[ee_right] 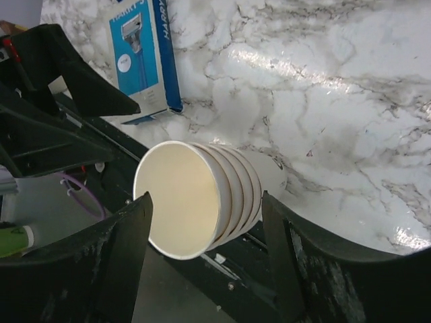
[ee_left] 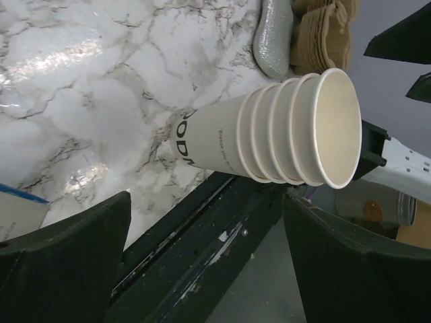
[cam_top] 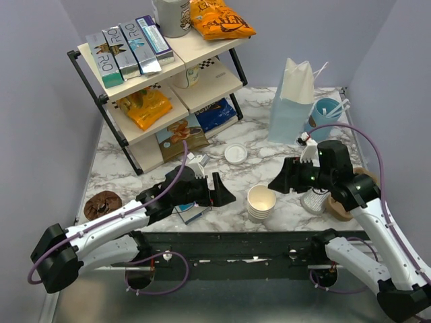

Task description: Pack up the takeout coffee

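Observation:
The takeout coffee cups are in view in all three views. The stack of lidless cream paper cups (cam_top: 261, 202) stands near the table's front edge, between the two arms. My right gripper (cam_top: 279, 176) hovers just right of the stack and a little above it. In the right wrist view my right gripper (ee_right: 207, 196) is open, its fingers standing either side of the stack's (ee_right: 202, 198) top rim; I cannot tell whether they touch it. My left gripper (cam_top: 219, 195) is open and empty to the left of the stack (ee_left: 289, 128), and its own view (ee_left: 205, 198) looks across at the cups.
A loose flat white lid (cam_top: 236, 153) lies mid-table. A white and blue paper bag (cam_top: 291, 101) and a blue tub (cam_top: 328, 116) stand at the back right. A snack shelf (cam_top: 161, 81) fills the back left. A blue razor box (ee_right: 141, 57) lies under my left arm. Brown sleeves (cam_top: 340, 207) lie at the right.

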You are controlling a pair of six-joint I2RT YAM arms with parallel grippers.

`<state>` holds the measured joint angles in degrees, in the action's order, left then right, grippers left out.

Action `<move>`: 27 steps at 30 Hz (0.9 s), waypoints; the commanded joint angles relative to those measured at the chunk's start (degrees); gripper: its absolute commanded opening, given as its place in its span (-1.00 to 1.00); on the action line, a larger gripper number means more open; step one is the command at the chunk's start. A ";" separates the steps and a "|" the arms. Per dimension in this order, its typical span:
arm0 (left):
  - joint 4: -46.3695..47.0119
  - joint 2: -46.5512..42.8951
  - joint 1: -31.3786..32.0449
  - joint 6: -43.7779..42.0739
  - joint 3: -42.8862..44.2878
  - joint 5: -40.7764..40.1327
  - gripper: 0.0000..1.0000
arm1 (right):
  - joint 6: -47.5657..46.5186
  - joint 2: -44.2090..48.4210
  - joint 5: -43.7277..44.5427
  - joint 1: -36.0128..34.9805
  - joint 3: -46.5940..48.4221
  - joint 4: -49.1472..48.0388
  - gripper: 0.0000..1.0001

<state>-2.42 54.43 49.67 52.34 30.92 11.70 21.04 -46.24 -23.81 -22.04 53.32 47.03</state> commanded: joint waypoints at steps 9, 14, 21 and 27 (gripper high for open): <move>5.93 5.59 3.15 -0.92 4.85 1.13 0.98 | 0.67 -1.84 -5.19 -0.19 -1.11 7.11 0.37; 5.84 9.19 3.94 -1.27 5.73 1.30 0.98 | 1.55 -3.07 -6.68 -0.37 -1.64 6.15 0.23; 6.02 11.13 4.65 -1.45 6.00 0.69 0.98 | 2.43 -5.26 -7.65 -0.46 -1.20 7.11 0.01; 6.19 12.10 4.73 -1.27 6.44 0.51 0.98 | 2.61 -5.88 -7.65 -0.46 -0.23 8.26 -0.18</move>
<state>2.22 65.84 53.91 51.68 35.24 12.27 22.90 -51.94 -29.69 -22.15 52.31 53.04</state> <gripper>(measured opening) 0.990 0.421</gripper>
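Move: The stack of paper cups stands between the grippers. From the left hand its middle lies about 10 cm to the right, 4 cm back and 4 cm below; the razor box lies 12 cm left and 3 cm ahead, 10 cm down. From the right hand the stack is some 5 cm left, 4 cm back and 9 cm below; the mesh pad is 13 cm right and 2 cm ahead, down on the table. Lower the right gripper about 3 cm while drawing it back some 2.5 cm to the stack's rim, tip its fingers about 15 degrees steeper and narrow them partway, one over the mouth and one outside the wall. Bring the wide-open left gripper about 4 cm right towards the stack's side, rising slightly, then sinking to just below its starting height. ##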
